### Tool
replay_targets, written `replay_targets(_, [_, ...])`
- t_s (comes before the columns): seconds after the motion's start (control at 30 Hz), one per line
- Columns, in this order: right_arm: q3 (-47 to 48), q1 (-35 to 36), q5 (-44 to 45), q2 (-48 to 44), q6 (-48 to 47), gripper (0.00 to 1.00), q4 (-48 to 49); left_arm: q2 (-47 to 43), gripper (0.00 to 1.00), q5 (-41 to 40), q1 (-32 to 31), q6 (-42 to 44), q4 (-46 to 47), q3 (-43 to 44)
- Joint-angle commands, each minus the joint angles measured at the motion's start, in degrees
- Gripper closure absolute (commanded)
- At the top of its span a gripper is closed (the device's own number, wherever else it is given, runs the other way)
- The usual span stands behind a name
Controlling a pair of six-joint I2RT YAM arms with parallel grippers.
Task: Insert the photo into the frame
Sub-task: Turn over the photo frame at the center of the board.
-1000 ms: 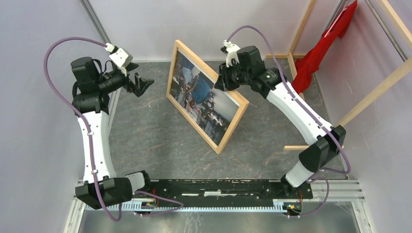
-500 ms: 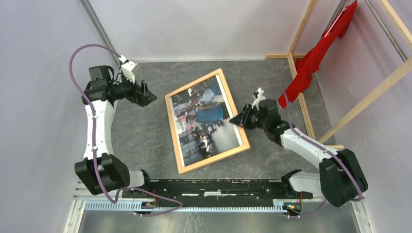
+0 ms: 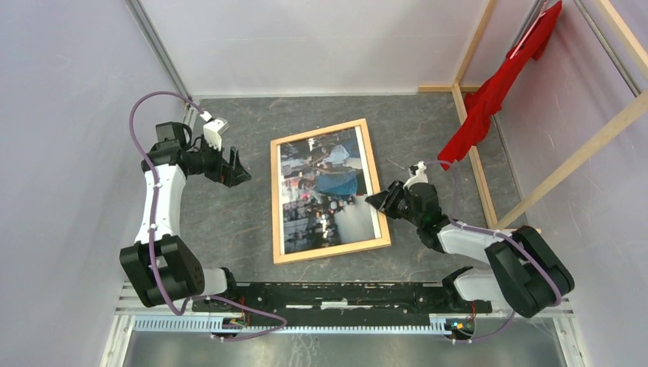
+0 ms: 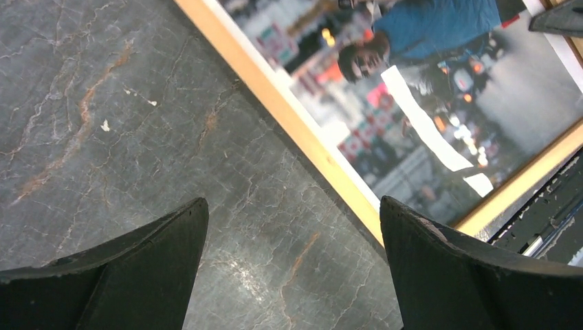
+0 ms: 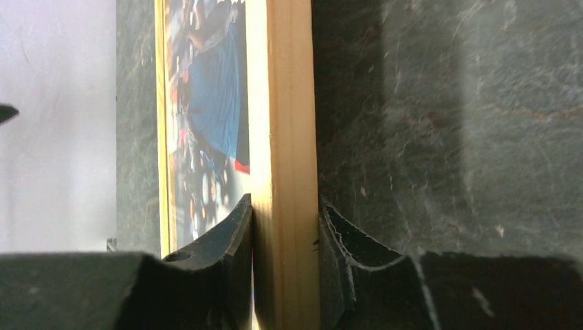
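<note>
The frame, thin light wood, is held just above the dark table, its right side raised, with the photo face up inside it. My right gripper is at the frame's right rail, near its front corner. In the right wrist view its jaws are shut on that frame rail, one finger over the photo side and one outside. My left gripper hovers open left of the frame. The left wrist view shows its jaws spread wide over bare table, with the frame's rail and the photo beyond them.
A red cloth hangs on the wooden rack at the back right. One rack beam lies on the table just right of my right gripper. A black rail runs along the near edge. Pale walls close in the left and back.
The frame, held tilted up on edge a second ago, has come down nearly flat just above the table, still in my right gripper. My left gripper has moved nearer and lower, staying open.
</note>
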Motion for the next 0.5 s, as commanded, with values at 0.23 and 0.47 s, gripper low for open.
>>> replay_targets(0.23, [5.10, -0.57, 10.14, 9.32, -3.55, 0.76, 5.77, -0.26, 0.00, -0.42, 0.27, 2.19, 3.21, -3.47])
replay_targets(0.47, [6.33, -0.59, 3.63, 12.60, -7.24, 0.03, 5.52, -0.44, 0.00, -0.04, 0.28, 3.55, 3.14, -4.83])
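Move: My right hand still pinches the right side of the photo frame; the frame's middle lies about 14 cm to the left, some 5 cm ahead and 3 cm lower. The long wooden rail on the table is roughly 30 cm to my right hand's right and 16 cm farther out. From my empty left hand, the frame's middle is about 22 cm to the right, 1 cm ahead and 15 cm below. Keeping its grip on the frame's right side at first, my right hand carries it forward about 3.5 cm, turning some 5 degrees clockwise on the way. Then it stops, opens its fingers clearly wider and sinks a couple of centimetres, leaving them straddling the frame's edge. My left hand, wide open and clear of the frame, eases down about 2.5 cm. ##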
